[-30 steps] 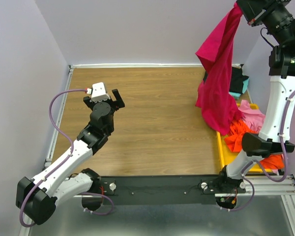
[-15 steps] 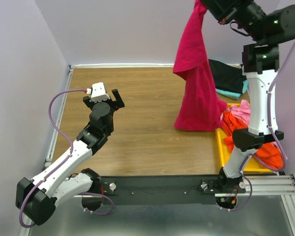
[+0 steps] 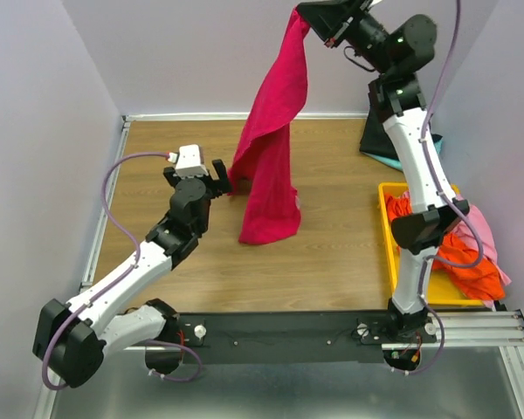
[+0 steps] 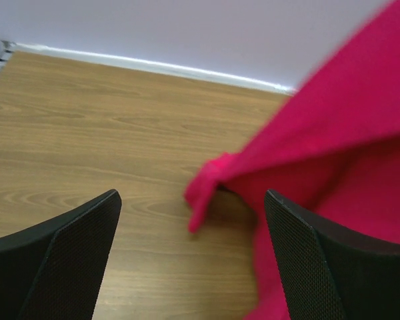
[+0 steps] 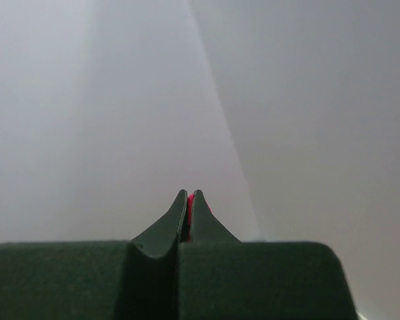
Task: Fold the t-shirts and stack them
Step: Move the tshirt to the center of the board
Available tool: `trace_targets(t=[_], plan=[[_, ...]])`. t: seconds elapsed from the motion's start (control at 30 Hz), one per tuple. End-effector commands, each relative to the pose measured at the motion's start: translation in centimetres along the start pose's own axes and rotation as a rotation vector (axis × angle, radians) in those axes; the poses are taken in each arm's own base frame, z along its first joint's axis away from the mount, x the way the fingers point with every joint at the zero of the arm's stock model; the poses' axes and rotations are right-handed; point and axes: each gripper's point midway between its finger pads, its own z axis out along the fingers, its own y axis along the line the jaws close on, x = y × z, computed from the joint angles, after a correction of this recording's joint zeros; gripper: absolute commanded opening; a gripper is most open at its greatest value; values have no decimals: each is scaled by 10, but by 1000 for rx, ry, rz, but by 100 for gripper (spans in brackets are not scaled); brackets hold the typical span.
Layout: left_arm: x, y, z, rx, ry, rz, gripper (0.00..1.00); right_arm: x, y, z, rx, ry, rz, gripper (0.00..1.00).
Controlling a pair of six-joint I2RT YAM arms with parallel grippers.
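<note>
A large crimson-red t-shirt (image 3: pixel 269 166) hangs from high up, its lower hem just above the wooden table (image 3: pixel 314 262). My right gripper (image 3: pixel 304 17) is shut on its top edge; in the right wrist view only a sliver of red cloth shows between the right gripper (image 5: pixel 189 195) tips. My left gripper (image 3: pixel 220 175) stands open right beside the shirt's left edge. In the left wrist view a dangling corner of the red t-shirt (image 4: pixel 333 153) hangs between the wide-open fingers (image 4: pixel 73 247). More t-shirts, orange (image 3: pixel 472 271) and pink (image 3: pixel 485 223), lie in the bin; black and teal ones (image 3: pixel 380 140) lie at back right.
A yellow plastic bin (image 3: pixel 391 253) stands at the table's right edge. Lilac walls close the table at the left and back. A black rail (image 3: pixel 279 332) with both arm bases runs along the near edge.
The right arm has swung the hanging red t-shirt leftward from above the bin to mid-table. The left arm has barely moved, still open.
</note>
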Motion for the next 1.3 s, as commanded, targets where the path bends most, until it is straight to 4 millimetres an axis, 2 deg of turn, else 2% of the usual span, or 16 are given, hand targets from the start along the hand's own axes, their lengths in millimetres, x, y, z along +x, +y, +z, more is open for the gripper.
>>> trace_targets(t=[0.0,0.03,0.07,0.1,0.2,0.23,0.27,0.33,0.47,0.5,0.57,0.63,0.77,0.9,1.1,1.27], plan=[[23,-31,8,77,61,-9,95,39,-110,-3,355,-49,-13,3],[33,-43,5,102,83,-3,95,45,-133,-8,440,-54,-43,10],[41,-48,6,111,101,4,95,73,-161,-13,500,-15,-37,21],[57,-54,7,117,136,28,95,91,-179,-21,561,26,-28,53],[93,-61,7,126,214,46,96,153,-222,-56,693,161,40,100],[102,-60,7,122,233,47,96,165,-225,-64,710,188,64,100],[112,-60,6,122,254,44,96,206,-237,-89,767,265,117,100],[131,-57,6,113,292,54,96,218,-229,-105,788,304,144,100],[155,-52,5,102,336,62,97,281,-211,-155,830,456,234,100],[161,-49,5,88,347,66,97,313,-204,-177,859,523,257,100],[167,-45,5,72,357,74,98,318,-192,-189,888,548,220,100],[177,-42,5,69,377,73,98,344,-173,-214,909,616,238,100],[198,-39,7,63,431,70,98,384,-140,-238,893,700,245,99],[200,-32,12,37,426,49,98,411,-111,-248,844,761,258,99],[170,-3,45,-20,352,-44,98,435,-103,-271,873,824,256,97],[179,17,69,-81,380,-30,98,439,-97,-273,865,840,240,96]])
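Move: The right hand holds the magenta t-shirt by its top end, high up. The middle of the board is roughly 60 cm below, 7 cm back and 2 cm left of this hand; the shirt's lower end is on the board about 15 cm back and 6 cm left. The black shirt pile lies some 14 cm ahead and 31 cm right. From the empty left hand the shirt's lower end is about 15 cm right, 5 cm back and 26 cm below. The right fingers let go of the t-shirt, opening wide as the hand flings forward about 17 cm and starts down; the hand then draws back over the board and sinks to the dropped shirt, some 50 cm lower in all, fingers tipping from upward to pointing down. The open left hand swings right and down about 19 cm, tilting down, then eases forward and back left beside the shirt. ##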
